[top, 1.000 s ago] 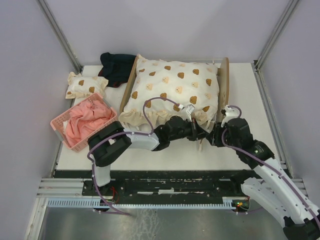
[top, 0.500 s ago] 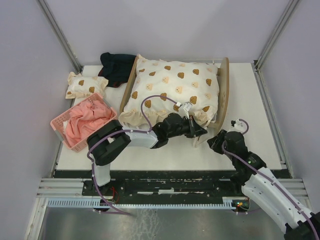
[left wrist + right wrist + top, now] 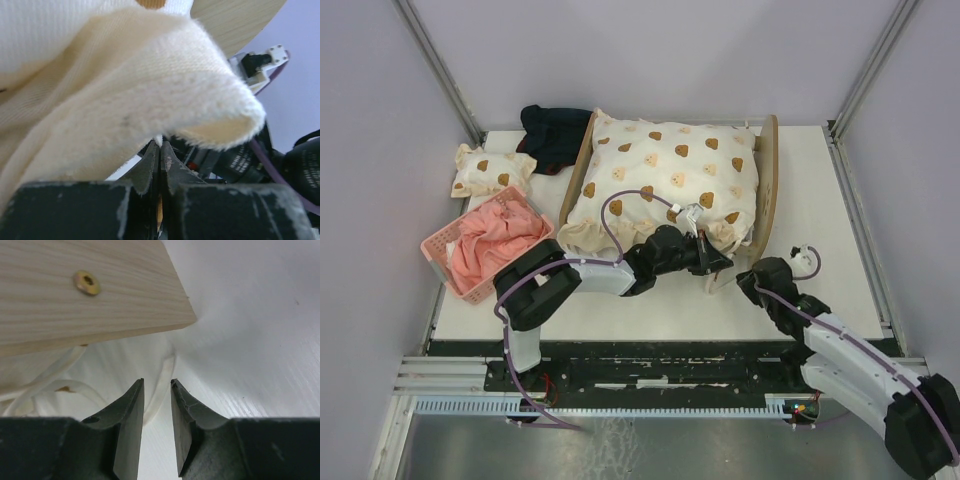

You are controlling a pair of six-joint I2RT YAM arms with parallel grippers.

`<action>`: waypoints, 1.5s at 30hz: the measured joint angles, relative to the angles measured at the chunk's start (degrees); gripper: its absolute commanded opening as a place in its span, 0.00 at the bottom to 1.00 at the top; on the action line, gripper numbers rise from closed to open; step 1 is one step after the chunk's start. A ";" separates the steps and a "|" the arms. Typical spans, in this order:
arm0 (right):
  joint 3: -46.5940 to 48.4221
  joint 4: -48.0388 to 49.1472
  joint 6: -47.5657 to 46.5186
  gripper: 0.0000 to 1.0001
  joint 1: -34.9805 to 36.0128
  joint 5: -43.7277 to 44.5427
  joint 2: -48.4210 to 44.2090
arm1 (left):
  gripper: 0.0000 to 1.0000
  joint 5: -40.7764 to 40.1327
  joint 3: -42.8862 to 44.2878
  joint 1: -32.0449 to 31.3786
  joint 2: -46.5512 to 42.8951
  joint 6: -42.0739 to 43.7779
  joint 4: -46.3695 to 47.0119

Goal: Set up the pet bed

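The pet bed (image 3: 769,175) is a light plywood frame lying across the back of the table, its top covered by a cream bear-print quilt (image 3: 665,175). My left gripper (image 3: 720,265) reaches to the quilt's near right corner and is shut on a thin cream tie strap there. In the left wrist view the jaws (image 3: 160,146) pinch the thin strap (image 3: 125,95) at their tips. My right gripper (image 3: 750,284) sits low on the table just right of that corner. Its jaws (image 3: 157,384) stand slightly open and empty, below the bed's wooden board (image 3: 75,295), with a cream strip (image 3: 161,390) on the table ahead.
A pink basket (image 3: 441,255) holding pink cloth stands at the left. Behind it lies a small bear-print pillow (image 3: 492,170), and a dark cloth (image 3: 552,132) lies at the back. Metal posts frame the table's far corners.
My right arm has drawn back from the bed's near right corner toward the table's front edge and dropped lower. The left gripper keeps its hold on the tie strap.
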 measured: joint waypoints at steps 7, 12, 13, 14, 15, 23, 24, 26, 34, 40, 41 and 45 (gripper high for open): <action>-1.60 8.68 2.86 0.36 0.24 1.27 10.34 | 0.03 0.33 0.00 0.37 0.48 -0.11 0.04; -1.60 11.89 4.76 0.37 0.87 1.90 14.14 | 0.03 0.39 0.00 0.48 0.48 -0.39 0.26; -1.60 12.04 5.20 0.37 1.07 2.05 14.58 | 0.03 0.39 0.00 0.48 0.48 -0.55 0.28; -1.60 12.00 5.86 0.37 1.27 2.27 15.04 | 0.03 0.39 0.00 0.52 0.48 -0.70 0.28; -1.53 12.02 6.49 0.37 1.46 2.58 15.23 | 0.03 0.39 0.00 0.52 0.48 -0.81 0.28; -0.96 10.08 8.24 0.02 1.97 5.79 16.59 | 0.03 0.39 -0.09 0.52 0.48 -1.25 0.48; -0.94 9.62 7.91 0.02 1.97 6.25 16.52 | 0.03 0.39 -0.11 0.52 0.48 -1.27 0.50; -0.63 7.82 5.99 0.02 1.97 7.26 15.47 | 0.03 0.37 -0.15 0.52 0.48 -1.27 0.50; 1.95 -3.02 -12.72 0.02 1.95 10.23 -3.89 | 0.03 0.35 -1.68 0.52 0.48 -1.25 0.48; 3.87 -1.51 -33.51 0.02 1.97 4.96 -8.48 | 0.03 0.37 -2.82 0.42 0.48 -1.25 0.94; 3.87 -0.92 -35.85 0.02 1.97 3.72 -8.00 | 0.03 0.37 -3.06 0.33 0.48 -1.22 0.94; 4.02 2.27 -46.21 0.02 1.97 -3.23 -5.70 | 0.03 0.37 -4.17 0.00 0.48 -1.25 1.60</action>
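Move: The loose tie strap lies just below the right fingertips, some 2 cm ahead, in line sideways and about 4 cm down. The near end of the bed's end board stands roughly 6 cm straight ahead of the right hand, and the quilt's ruffled corner hangs about 8 cm ahead, 5 cm left and 5 cm higher. From the left hand, which already holds another tie, the loose strap is roughly 2 cm back, 4 cm right and 11 cm down. The right fingers shut, seemingly pinching the loose tie strap near the table, after sinking about 4 cm and easing slightly forward. Staying closed, they rise roughly 9 cm beside the board's near end, the wrist rolling and turning some 30 degrees counter-clockwise, after a brief swing right and back. The left hand keeps its grip on its tie, holds nearly still, then lowers about 2.5 cm. ##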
